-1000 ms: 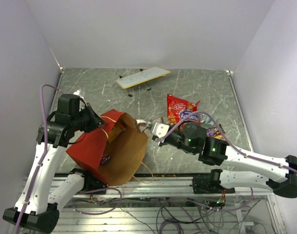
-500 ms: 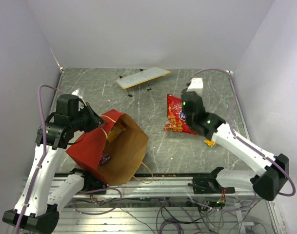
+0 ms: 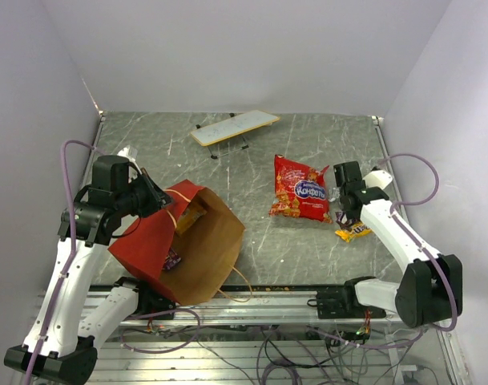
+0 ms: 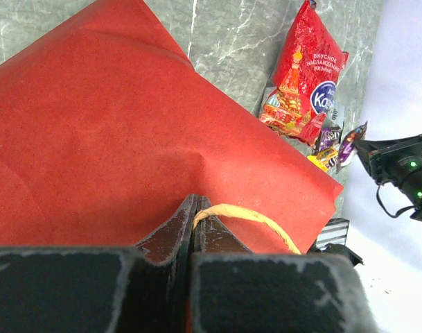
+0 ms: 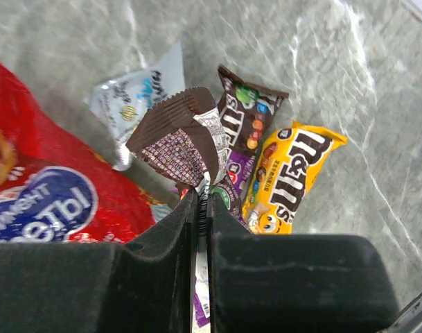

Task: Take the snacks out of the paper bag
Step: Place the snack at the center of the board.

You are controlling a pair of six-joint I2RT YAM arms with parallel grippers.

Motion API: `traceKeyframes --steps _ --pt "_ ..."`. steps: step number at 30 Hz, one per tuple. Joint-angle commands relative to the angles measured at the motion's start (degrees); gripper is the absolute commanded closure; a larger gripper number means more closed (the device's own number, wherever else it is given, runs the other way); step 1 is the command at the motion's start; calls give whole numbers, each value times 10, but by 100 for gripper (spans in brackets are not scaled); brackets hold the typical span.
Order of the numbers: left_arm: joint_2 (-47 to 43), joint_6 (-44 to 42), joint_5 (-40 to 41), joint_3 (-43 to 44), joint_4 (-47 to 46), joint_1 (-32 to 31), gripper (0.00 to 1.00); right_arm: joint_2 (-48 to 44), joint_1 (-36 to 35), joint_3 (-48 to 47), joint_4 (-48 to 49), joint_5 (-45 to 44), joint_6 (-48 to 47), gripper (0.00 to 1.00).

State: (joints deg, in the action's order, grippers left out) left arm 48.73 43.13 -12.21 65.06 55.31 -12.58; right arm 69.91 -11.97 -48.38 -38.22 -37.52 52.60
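Note:
The paper bag [image 3: 151,237], red outside and brown inside, lies tilted with its mouth toward the right. My left gripper [image 3: 165,199] is shut at its upper rim, and the tan string handle [image 4: 256,222] comes out from between the fingers [image 4: 176,225]. A yellow packet [image 3: 189,216] and a purple one [image 3: 173,258] show inside the bag. The red candy bag [image 3: 301,190] lies on the table. My right gripper [image 5: 202,205] is shut on a brown candy packet [image 5: 179,142], low over a yellow packet [image 5: 290,177], a second brown packet [image 5: 249,118] and a silver one [image 5: 138,97].
A flat white board on thin legs [image 3: 234,127] stands at the back of the table. White walls close in the left, back and right sides. The metal rail [image 3: 268,295] with the arm bases runs along the near edge.
My right arm has swung from the bag's mouth over to the right of the candy bag, carrying the brown packet, and come down by the small packets. The left arm and bag have stayed put.

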Motion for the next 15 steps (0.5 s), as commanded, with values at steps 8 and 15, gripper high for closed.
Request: traceKeyframes --steps 8,15 --pt "-7 5 -15 -9 -9 -2 93 20 21 69 53 20 51 99" --pt "6 10 -37 -12 -18 -3 93 34 21 84 103 9 17 92"
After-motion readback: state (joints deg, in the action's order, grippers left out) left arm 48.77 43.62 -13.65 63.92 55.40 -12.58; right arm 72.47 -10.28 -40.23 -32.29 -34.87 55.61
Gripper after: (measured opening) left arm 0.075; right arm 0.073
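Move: The right hand holds a brown-wrapped snack over the laid-out snacks. The purple snack lies about 10 cm below it, some 3 cm ahead and 1 cm right; the yellow M&M's lies about 3 cm back and 4 cm right of the hand. The silver pack is roughly 9 cm straight ahead, the big red bag's middle some 12 cm ahead and 15 cm left. From the left hand the purple snack is about 57 cm right, 8 cm ahead and 25 cm below. Still pinching the brown snack in nearly shut fingers, the right hand lowers it about 5 cm towards the purple snack beside the yellow M&M's, easing back toward the base by a couple of centimetres early on. The descent slows near the bottom, where the grip's effort drops but the fingers haven't yet visibly parted; the wrist barely turns. ##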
